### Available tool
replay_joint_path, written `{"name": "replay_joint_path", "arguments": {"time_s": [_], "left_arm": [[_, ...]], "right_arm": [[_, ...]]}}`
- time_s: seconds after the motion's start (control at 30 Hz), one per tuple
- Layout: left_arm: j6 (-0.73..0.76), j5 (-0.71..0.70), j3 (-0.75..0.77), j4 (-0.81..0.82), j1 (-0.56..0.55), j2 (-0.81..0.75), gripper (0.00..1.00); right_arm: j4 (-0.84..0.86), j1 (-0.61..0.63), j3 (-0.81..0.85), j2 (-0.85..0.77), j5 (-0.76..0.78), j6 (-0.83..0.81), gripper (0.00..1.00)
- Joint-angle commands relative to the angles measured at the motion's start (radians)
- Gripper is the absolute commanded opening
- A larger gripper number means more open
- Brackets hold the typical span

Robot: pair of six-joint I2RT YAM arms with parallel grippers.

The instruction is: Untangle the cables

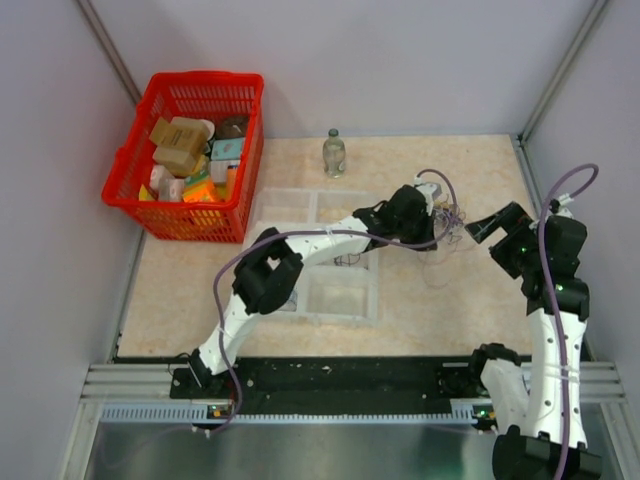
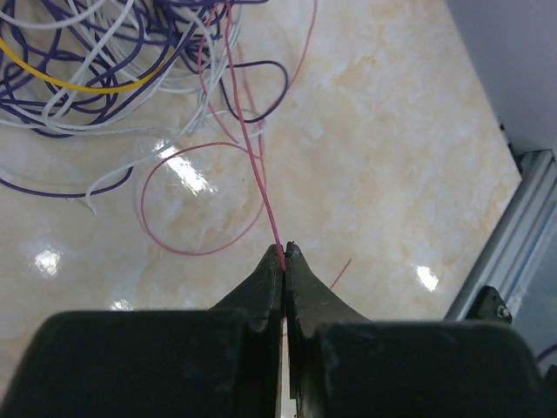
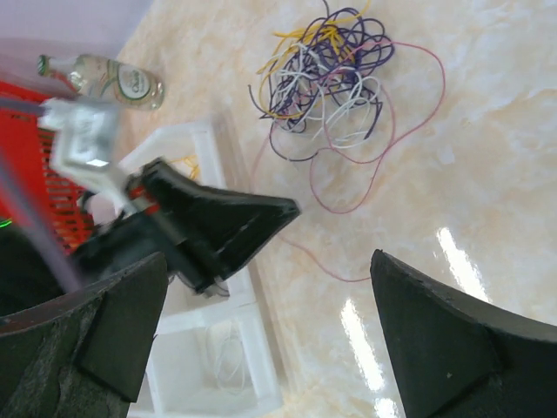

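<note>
The cables lie as a small bunch of thin purple, white and yellow loops on the marble table, right of centre. They also show at the top left of the left wrist view and at the top of the right wrist view. My left gripper is shut on a pink wire that runs taut from its tips up into the bunch. In the top view the left gripper sits just beside the bunch. My right gripper is open and empty, just right of the bunch in the top view.
A white compartment tray lies under the left arm, with loose thin wires in two compartments. A small glass bottle stands at the back. A red basket of boxes is at the far left. The metal frame edge runs close by.
</note>
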Motion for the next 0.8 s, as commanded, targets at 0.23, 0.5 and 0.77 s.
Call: {"name": "replay_joint_path", "arguments": {"time_s": [0.23,0.5,0.77], "left_arm": [[0.062,0.089,-0.089,0.042,0.007,-0.351,0.0],[0.129,0.121,-0.061,-0.027,0.005,-0.483,0.0],[0.135,0.169,-0.002,-0.053,0.007,-0.556,0.0]], "right_arm": [[0.099,-0.011,0.001,0.123,-0.032,0.014,0.99],[0.223,-0.011,0.012,0.299,-0.302,0.028,0.99],[0.245,-0.013,0.007,0.252,-0.245,0.054,0.99]]}}
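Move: The pink cable is already pinched in my left fingers. The tangle it comes from lies about 7 cm ahead of my left hand, 3 cm to its right and 4 cm lower. From that hand the white tray's middle is some 29 cm left and 2 cm back, the bottle roughly 18 cm ahead and 23 cm left. From my open right hand the tangle is about 12 cm ahead, 8 cm left and 17 cm below. I keep the pink cable pinched and lift my left hand fast, about 24 cm up and away from the tangle, easing back and left some 5 cm each while the fingers tip up nearer level. My right hand stays wide open and closes in on the tangle, forward, down and a little left, turning slightly counter-clockwise with its left side rising; it stops and lifts a touch at the end. ##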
